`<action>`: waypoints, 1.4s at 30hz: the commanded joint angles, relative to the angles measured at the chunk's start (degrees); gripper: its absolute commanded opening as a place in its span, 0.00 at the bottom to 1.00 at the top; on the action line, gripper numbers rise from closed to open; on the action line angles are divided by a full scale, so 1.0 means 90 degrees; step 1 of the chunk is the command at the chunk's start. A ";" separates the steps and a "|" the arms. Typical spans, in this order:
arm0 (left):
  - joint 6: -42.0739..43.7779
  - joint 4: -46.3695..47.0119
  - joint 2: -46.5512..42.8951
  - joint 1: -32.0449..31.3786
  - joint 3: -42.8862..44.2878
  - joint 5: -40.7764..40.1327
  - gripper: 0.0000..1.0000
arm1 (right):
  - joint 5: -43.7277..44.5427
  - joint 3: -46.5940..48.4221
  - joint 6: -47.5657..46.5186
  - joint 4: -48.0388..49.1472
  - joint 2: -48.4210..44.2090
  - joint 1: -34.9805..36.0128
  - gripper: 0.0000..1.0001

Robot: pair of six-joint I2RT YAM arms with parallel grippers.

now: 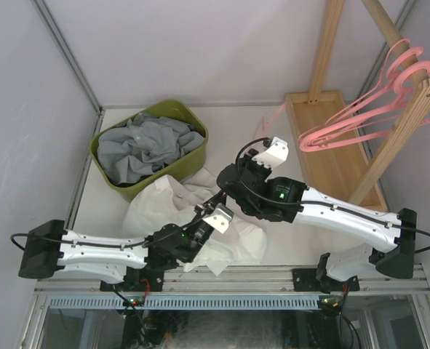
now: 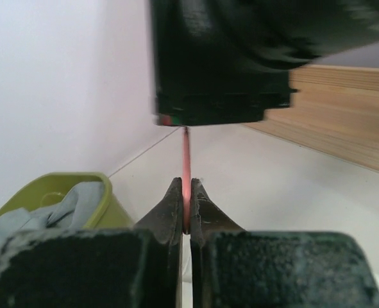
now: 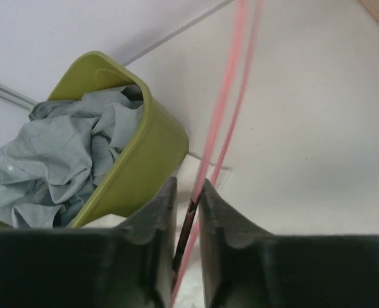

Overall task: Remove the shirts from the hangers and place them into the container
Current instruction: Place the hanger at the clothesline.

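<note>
A thin pink hanger runs between both grippers and rises faintly toward the back. My left gripper, high over the white shirt, is shut on the hanger's rod, just under the right arm. In my right gripper the jaws stand slightly apart. The hanger's rods pass between them and touch only the right finger; this gripper sits above the shirt. The white shirt lies crumpled on the table beside the olive-green container. The container holds a grey shirt.
Several empty pink hangers hang on the wooden pole at the right, over the flat wooden rack base. White walls close the back and both sides. The tub stands at the back left corner.
</note>
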 commanded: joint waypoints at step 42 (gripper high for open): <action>-0.5383 -0.1790 0.2263 0.5028 0.5303 0.7932 0.00 | -0.4402 -0.4753 -0.5906 0.2437 -0.6854 0.0127 0.82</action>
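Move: The clothesline's free stretch lies about 20 cm ahead of the left hand, 39 cm to its right and 18 cm above; the hanging hangers' middle is some 12 cm ahead, 37 cm right and 8 cm up. The container stands about 18 cm ahead and 22 cm left, 23 cm below; the white shirt lies 28 cm down, level with the hand and 7 cm left. From the right hand, that clothesline stretch is about 12 cm ahead, 34 cm right, 18 cm up. The hanger, pinched by both hands at first, stays in the left fingers while the right ones open wide and let go, that hand backing off and rightward, turning about 50 degrees counter-clockwise. The left hand carries the hanger left and forward, then swings back right, still forward and rising, towards the clothesline, ending some 15 cm farther out and 12 cm higher, wrist turned clockwise and tipped down. ##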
